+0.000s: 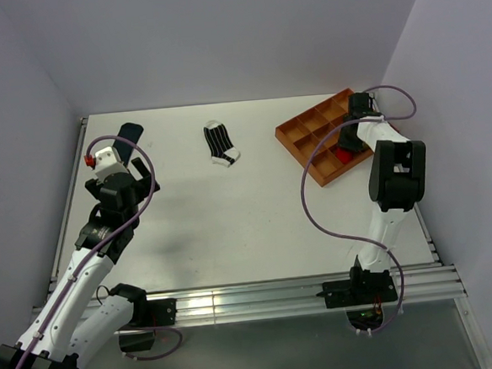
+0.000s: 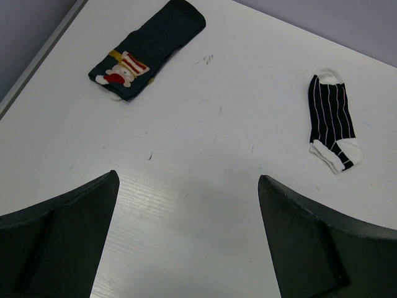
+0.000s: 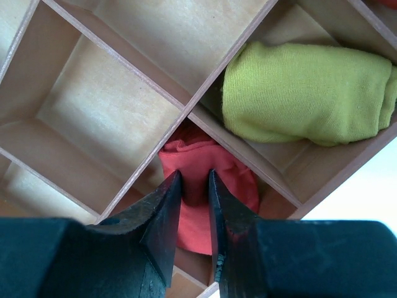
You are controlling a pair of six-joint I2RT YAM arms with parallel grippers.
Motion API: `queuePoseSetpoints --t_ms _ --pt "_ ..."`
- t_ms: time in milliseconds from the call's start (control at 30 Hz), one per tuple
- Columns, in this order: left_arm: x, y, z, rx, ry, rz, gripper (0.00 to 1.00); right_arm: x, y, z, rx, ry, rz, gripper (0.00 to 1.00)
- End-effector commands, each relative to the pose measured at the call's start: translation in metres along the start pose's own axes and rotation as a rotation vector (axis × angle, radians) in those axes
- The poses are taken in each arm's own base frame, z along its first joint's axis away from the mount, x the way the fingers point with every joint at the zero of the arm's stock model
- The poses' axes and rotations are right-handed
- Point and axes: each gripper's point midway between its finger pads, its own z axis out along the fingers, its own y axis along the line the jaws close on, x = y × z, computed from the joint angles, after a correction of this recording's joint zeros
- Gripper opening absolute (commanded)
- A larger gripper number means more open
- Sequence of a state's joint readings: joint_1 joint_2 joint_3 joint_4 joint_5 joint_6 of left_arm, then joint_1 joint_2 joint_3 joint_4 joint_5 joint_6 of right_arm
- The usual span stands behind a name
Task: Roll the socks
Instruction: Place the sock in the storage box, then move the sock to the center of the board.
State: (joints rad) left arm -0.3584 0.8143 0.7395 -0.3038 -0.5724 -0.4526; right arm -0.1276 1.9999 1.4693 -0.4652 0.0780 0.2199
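Observation:
A red sock (image 3: pixel 239 186) lies bunched in a compartment of the wooden tray (image 3: pixel 144 69). My right gripper (image 3: pixel 195 176) reaches down into that compartment, its jaws nearly together and pinching a fold of the red fabric. In the top view the same gripper (image 1: pixel 345 146) sits over the red sock (image 1: pixel 344 155) at the tray's near side. The dark navy sock (image 2: pixel 146 53) with a cartoon cuff lies flat at the far left of the table. The black-and-white striped sock (image 2: pixel 332 121) lies flat further right. My left gripper (image 2: pixel 188 179) hovers wide open above bare table, holding nothing.
A yellow-green rolled bundle (image 3: pixel 307 93) fills the compartment beside the red sock. The orange tray (image 1: pixel 298 144) has several other compartments and stands at the back right. White walls close in the table on three sides.

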Motion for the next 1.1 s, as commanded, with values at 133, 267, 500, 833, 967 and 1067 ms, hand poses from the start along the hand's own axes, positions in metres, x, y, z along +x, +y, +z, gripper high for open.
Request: queuePoseSetpoints --t_ms 133,267,500,833,967,1067 --pt "-0.003 -0.002 0.001 0.012 -0.005 0.008 0.99 0.019 -0.009 0.008 0.015 0.090 0.013 0.29" --pt "-0.002 -0.001 0.002 0.003 -0.005 0.010 0.99 0.010 -0.005 0.010 0.002 0.099 0.022 0.29" --pt "-0.001 -0.001 0.003 -0.005 0.002 0.009 0.99 -0.011 0.004 -0.019 -0.058 0.017 0.067 0.43" --pt "-0.006 -0.009 -0.002 0.046 0.009 -0.020 0.99 -0.061 0.006 -0.166 -0.156 -0.291 0.166 0.71" --pt "-0.008 -0.013 -0.006 0.073 0.006 -0.030 0.99 -0.071 -0.005 -0.252 -0.187 -0.478 0.209 0.84" --pt "-0.011 -0.012 -0.007 0.068 -0.001 -0.040 0.99 -0.065 -0.016 -0.305 -0.197 -0.574 0.221 0.88"
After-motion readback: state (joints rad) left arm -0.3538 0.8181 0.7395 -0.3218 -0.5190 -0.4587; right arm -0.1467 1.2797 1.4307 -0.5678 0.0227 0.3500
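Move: The red sock is already in its storage box compartment, between my right fingers, its middle about 1 cm below the hand point. At its height, the yellow sock lies roughly 4 cm ahead and 6 cm to the right, the other red sock some 8 cm ahead and 12 cm to the right, and the dark sock 13 cm ahead and 7 cm right. From my idle left hand the red sock is about 17 cm ahead, 64 cm right and 19 cm below. I keep my right fingers on the red sock almost still for about half a second, then open them from nearly a third to almost wide and let go of it. With them still spreading I pull up out of the compartment, faster and faster, about 28 cm up and 8 cm back towards my base, tipping the fingertips forward and up by some 35 degrees. ##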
